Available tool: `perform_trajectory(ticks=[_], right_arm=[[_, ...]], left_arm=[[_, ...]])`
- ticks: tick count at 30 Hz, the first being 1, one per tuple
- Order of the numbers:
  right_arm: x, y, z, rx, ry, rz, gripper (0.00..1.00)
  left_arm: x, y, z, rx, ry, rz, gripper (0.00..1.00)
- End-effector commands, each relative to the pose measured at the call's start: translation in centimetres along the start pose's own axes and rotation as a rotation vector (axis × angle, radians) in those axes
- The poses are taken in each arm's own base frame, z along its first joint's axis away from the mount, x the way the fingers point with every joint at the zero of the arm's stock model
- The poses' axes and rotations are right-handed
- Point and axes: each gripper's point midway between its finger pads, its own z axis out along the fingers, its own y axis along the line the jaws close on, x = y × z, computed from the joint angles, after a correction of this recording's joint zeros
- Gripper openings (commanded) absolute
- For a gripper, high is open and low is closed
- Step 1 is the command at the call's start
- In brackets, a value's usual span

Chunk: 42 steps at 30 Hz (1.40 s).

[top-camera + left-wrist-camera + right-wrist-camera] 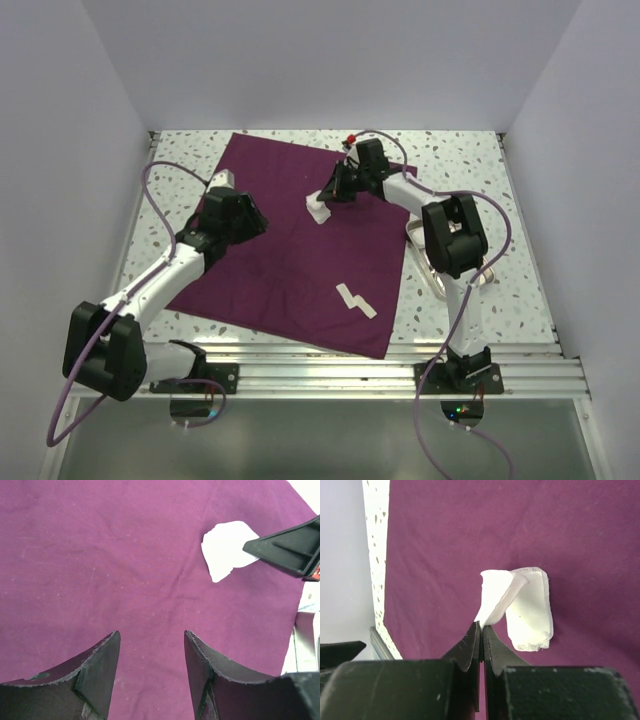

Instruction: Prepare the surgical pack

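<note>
The dark purple cloth (290, 270) of the surgical pack lies spread flat on the table. My right gripper (482, 626) is shut on the edge of a white gauze square (527, 612) and lifts one flap of it just above the cloth, near the cloth's far middle (318, 209). My left gripper (151, 635) hovers open over bare cloth (100, 555), left of that gauze (225, 550), with nothing between its fingers. More white gauze (355, 300) lies in a zigzag on the cloth's near right part. No clamps show.
A silver metal tray (414, 245) sits on the speckled table right of the cloth, mostly hidden under my right arm. White walls close in the table on three sides. The right gripper's finger (290, 547) juts into the left wrist view.
</note>
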Motion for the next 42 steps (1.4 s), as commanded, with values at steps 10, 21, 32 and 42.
perform_trajectory(ticks=[10, 21, 32, 42], right_arm=[[1.2, 0.3, 0.2, -0.044, 0.032, -0.013, 0.0], [1.8, -1.9, 1.4, -0.006, 0.052, 0.0, 0.0], [2.4, -3.8, 1.7, 0.065, 0.065, -0.009, 0.13], [1.9, -3.2, -1.1, 0.16, 0.059, -0.031, 0.44]], left_arm=[[-1.1, -1.0, 0.2, 0.05, -0.035, 0.006, 0.6], [-1.2, -1.1, 0.0, 0.056, -0.04, 0.011, 0.61], [-1.3, -1.3, -0.3, 0.07, -0.043, 0.009, 0.61], [-0.9, -1.2, -0.3, 0.074, -0.036, 0.01, 0.61]])
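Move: The gauze pad held in the right fingertips is going onto the gauze pad lying on the cloth, whose middle is nearly straight beneath that hand, about 7 cm down and 1 cm to its left. The two white strips lie some 25 cm back and 8 cm to the right of the right hand; the metal tray is about 12 cm back and 29 cm right. From the left hand the lying pad is roughly 13 cm ahead, 13 cm right and 12 cm below. The held gauze pad is lowered onto the lying one by the right hand, which hovers briefly, then sinks more than 5 cm, easing back a centimetre or two with the wrist barely tilting. Down at the pads, its shut fingers open to a bit under half and let the gauze go, the hand lifting about a centimetre as they spread. ##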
